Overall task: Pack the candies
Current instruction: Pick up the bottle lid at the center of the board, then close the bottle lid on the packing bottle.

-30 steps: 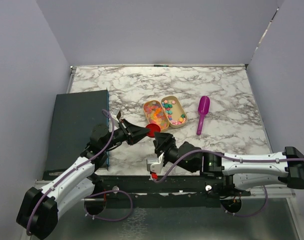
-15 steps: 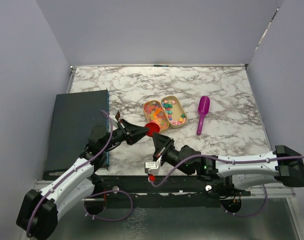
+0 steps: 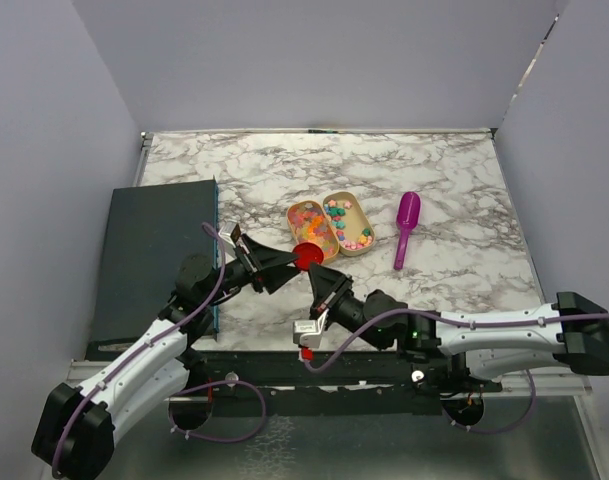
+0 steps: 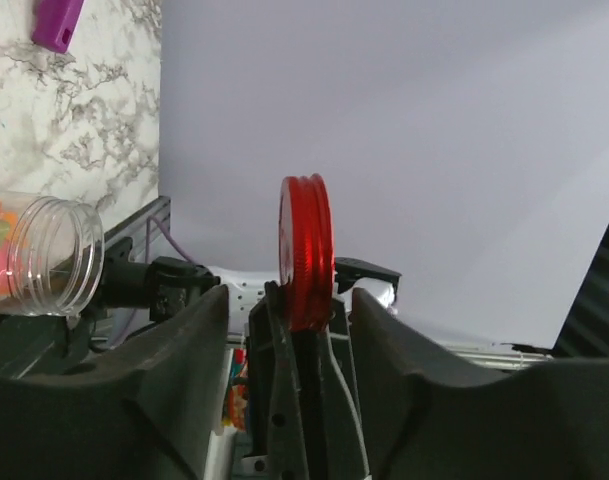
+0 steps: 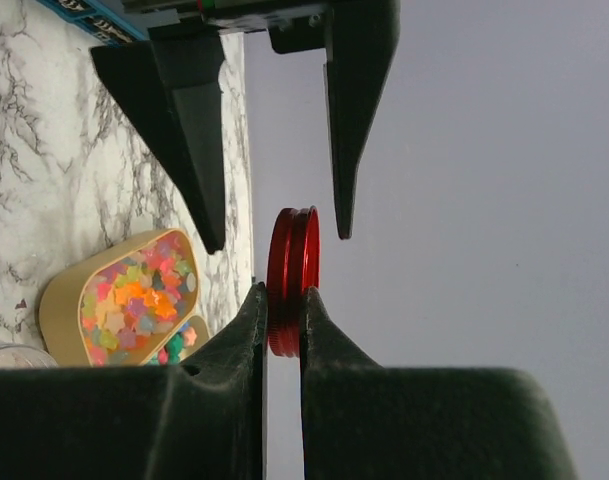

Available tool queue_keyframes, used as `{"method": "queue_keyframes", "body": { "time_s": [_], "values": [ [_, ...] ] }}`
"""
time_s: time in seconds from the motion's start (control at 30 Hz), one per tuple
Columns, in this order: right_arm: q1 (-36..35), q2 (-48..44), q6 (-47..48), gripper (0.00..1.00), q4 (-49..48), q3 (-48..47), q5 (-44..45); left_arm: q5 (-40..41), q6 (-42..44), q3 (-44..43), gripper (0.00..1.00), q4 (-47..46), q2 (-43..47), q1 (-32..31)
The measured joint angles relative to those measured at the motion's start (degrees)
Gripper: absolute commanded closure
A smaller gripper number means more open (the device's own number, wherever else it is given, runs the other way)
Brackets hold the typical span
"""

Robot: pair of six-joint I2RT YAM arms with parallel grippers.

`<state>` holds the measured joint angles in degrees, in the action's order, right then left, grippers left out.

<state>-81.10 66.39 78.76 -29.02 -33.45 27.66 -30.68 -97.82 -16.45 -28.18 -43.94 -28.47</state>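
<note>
The candies (image 3: 314, 228) fill two tan oval trays (image 3: 356, 245) in the middle of the marble table; they also show as candies (image 5: 134, 295) in the right wrist view. A red round lid (image 3: 306, 257) is held level above the table. My right gripper (image 3: 319, 272) is shut on the lid (image 5: 292, 275), its two pads pressed flat on the lid's faces (image 5: 282, 295). My left gripper (image 3: 284, 262) is open, with its fingers (image 4: 189, 340) standing apart on either side of the lid (image 4: 304, 250) without touching it. A clear open jar (image 4: 54, 255) stands upright on the table.
A purple scoop (image 3: 407, 228) lies on the table right of the trays. A dark blue box (image 3: 154, 250) covers the left side of the table. Both arms meet over the near middle, just in front of the trays.
The right gripper has moved in and shut on the red lid. The left gripper, which was shut on the lid, has now opened and let go of it.
</note>
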Motion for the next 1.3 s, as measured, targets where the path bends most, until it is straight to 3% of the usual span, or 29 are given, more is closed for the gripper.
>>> {"method": "queue_keyframes", "body": {
  "time_s": [0.23, 0.47, 0.73, 1.07, 1.3],
  "values": [
    [0.0, -4.2, -10.7, 0.99, 10.8, -4.5, 0.9, 0.2, 1.0, 0.5, 0.26, 0.2, 1.5, 0.0],
    [2.2, -7.2, -31.0, 0.99, 29.7, -15.7, -0.6, 1.8, 7.1, -0.4, 0.26, 3.8, 1.7, 0.1],
    [10.9, -8.3, -53.9, 0.99, 44.9, -23.5, -11.9, 6.1, 20.0, -7.3, 0.25, 14.3, 3.4, 0.3],
    [22.6, -9.0, -77.1, 0.99, 49.2, -24.4, -28.8, 8.3, 33.6, -11.6, 0.25, 22.3, 4.8, 0.3],
    [32.4, -12.5, -95.0, 0.99, 43.2, -19.5, -43.2, 6.8, 40.3, -14.4, 0.25, 26.6, 3.9, 0.3]
  ]
}}
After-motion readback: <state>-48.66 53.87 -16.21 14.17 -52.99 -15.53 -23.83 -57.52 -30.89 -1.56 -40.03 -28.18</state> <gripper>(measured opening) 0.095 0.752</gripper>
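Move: The red lid is already between the right fingertips, lying flat, and the open left fingers flank it without holding it. The clear bottle for it stands about 18 cm below the right hand, some 2 cm ahead and 3 cm to its right; from the left hand it is roughly 8 cm right and 2 cm ahead. On the board the orange candy tray lies about 20 cm ahead of the right hand and 1 cm left, the second candy tray 22 cm ahead and 8 cm right. The red lid, still pinched by the right hand, is drawn about 5 cm to the right, away from the left fingers, and rises some 3 cm net with a dip on the way. Meanwhile the right wrist rolls about 100 degrees around its finger line, the lid's forward edge going down. The left hand opens wider, drifts 2 cm or so forward and left, and rolls and tilts about 40 degrees. ##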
